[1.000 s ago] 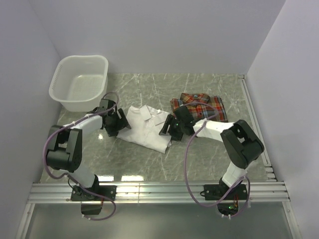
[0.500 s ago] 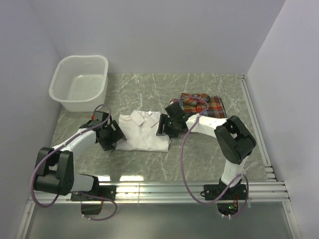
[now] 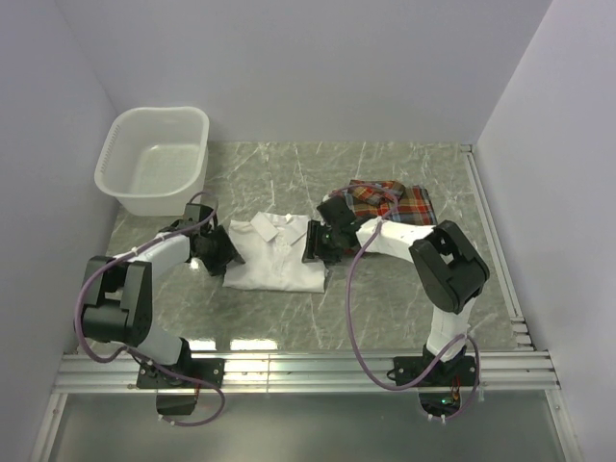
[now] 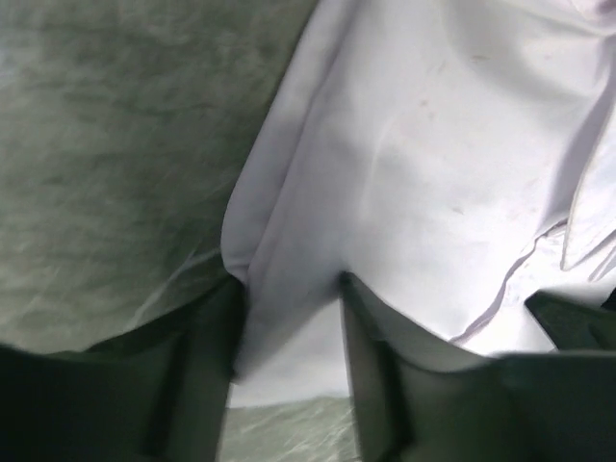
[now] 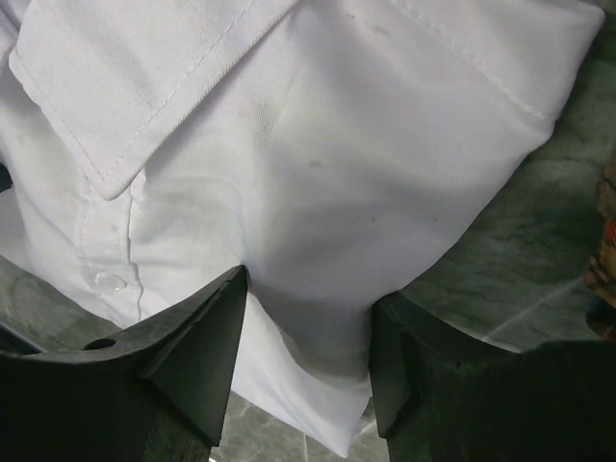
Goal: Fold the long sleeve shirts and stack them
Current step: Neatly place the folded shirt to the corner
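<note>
The white shirt (image 3: 274, 255) lies folded on the table, collar towards the back. My left gripper (image 3: 218, 252) is at its left edge. In the left wrist view (image 4: 289, 284) both jaws are closing on a fold of the white cloth (image 4: 414, 144). My right gripper (image 3: 316, 245) is at the shirt's right edge. Seen from the right wrist (image 5: 308, 289), it is closing on a bulge of white fabric (image 5: 337, 144) below the collar. The folded plaid shirt (image 3: 390, 204) lies just behind my right arm; a sliver of it (image 5: 606, 245) shows at the edge of the right wrist view.
A white plastic basket (image 3: 159, 114) stands at the back left corner. Walls close in the table on the left, back and right. A metal rail (image 3: 308, 364) runs along the near edge.
The white shirt has been turned and squared up. My left gripper moved in to its left edge. Both grippers' jaws have narrowed onto the cloth.
</note>
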Robot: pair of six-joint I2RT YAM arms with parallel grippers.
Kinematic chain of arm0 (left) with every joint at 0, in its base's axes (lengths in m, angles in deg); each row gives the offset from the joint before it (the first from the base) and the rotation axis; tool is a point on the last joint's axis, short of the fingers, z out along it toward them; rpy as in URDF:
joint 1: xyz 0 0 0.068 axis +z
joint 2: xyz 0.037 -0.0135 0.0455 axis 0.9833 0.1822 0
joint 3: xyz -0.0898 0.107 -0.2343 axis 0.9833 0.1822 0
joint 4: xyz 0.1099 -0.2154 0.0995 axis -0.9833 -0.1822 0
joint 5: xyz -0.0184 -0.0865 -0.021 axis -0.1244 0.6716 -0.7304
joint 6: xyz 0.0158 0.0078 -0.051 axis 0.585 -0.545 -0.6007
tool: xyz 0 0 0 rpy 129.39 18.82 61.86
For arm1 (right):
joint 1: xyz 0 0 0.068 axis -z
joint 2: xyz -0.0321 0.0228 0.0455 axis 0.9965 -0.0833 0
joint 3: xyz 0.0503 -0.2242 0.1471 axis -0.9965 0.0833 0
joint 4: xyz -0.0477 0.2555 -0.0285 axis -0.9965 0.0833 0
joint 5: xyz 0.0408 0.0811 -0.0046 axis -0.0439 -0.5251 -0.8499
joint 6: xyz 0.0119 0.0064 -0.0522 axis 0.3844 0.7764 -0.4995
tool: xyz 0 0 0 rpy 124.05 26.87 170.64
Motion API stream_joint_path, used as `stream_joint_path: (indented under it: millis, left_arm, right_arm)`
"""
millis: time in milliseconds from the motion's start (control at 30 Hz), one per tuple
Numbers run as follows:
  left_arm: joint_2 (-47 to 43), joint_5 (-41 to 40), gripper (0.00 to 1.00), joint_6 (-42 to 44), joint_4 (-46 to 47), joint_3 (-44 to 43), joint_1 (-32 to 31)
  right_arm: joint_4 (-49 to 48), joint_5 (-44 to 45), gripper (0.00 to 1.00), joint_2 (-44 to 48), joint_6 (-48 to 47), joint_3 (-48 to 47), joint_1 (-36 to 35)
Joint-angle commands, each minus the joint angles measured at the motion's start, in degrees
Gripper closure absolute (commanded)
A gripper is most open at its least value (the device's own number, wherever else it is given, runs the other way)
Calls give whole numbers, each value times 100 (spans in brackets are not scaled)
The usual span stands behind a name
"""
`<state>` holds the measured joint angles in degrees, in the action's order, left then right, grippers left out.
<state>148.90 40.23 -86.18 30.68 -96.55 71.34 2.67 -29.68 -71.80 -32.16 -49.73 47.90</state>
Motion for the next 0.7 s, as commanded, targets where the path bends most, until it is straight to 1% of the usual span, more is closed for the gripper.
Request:
stream_joint_path:
  millis: [0,33,67,100,133,200,233,267,333,500,667]
  left_arm:
    - [359,268,52,169,191,274,-19]
    - [341,295,56,143,235,310,-19]
    - [315,365,68,108,270,379,-19]
    - [245,392,72,107,349,389,-19]
    - [210,409,81,99,359,398,-19]
    - [96,444,89,134,376,380,-10]
    - [43,453,97,177,420,345,-19]
    - [-10,506,99,186,446,328,-19]
    - [-221,576,99,213,586,319,-27]
    - [-704,699,99,239,710,99,-115]
    - [-968,498,100,327,649,-506,-474]
  right_arm:
    - [64,-223,46,-393,-187,33,-12]
    - [55,-259,51,-411,-188,16,-12]
    - [29,-303,55,-411,-214,7,-12]
    - [-24,-365,60,-411,-223,16,-21]
    - [-42,-374,70,-411,-240,-2,-21]
    - [-103,-426,81,-385,-293,-19,-12]
    - [-112,-461,90,-367,-319,-45,-12]
    - [-130,-471,95,-289,-389,-54,-12]
    - [-130,-401,100,-174,-469,-116,-21]
    - [89,-67,100,432,-838,-370,14]
    - [555,320,100,994,-1329,-845,189]
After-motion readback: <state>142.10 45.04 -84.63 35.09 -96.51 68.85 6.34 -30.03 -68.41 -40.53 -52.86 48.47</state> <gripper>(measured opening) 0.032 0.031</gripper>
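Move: The folded white shirt lies between my hands: its middle is about 12 cm to the right of my left hand and 3 cm farther out, and about 9 cm left of my right hand and 1 cm ahead. Its side edges already lie between my half-open fingers, barely below. The plaid shirt sits some 18 cm right of my right hand and 12 cm ahead; the white basket is roughly 17 cm left and 23 cm ahead of my left hand. I shut both grippers on the white shirt's two sides, dipping less than 1 cm as the fingers pinch the cloth. Then I raise both hands, my left about 5 cm and my right about 4 cm; my left also slides some 3 cm right towards the plaid shirt and tips its fingers a little outward, about 10 degrees. ##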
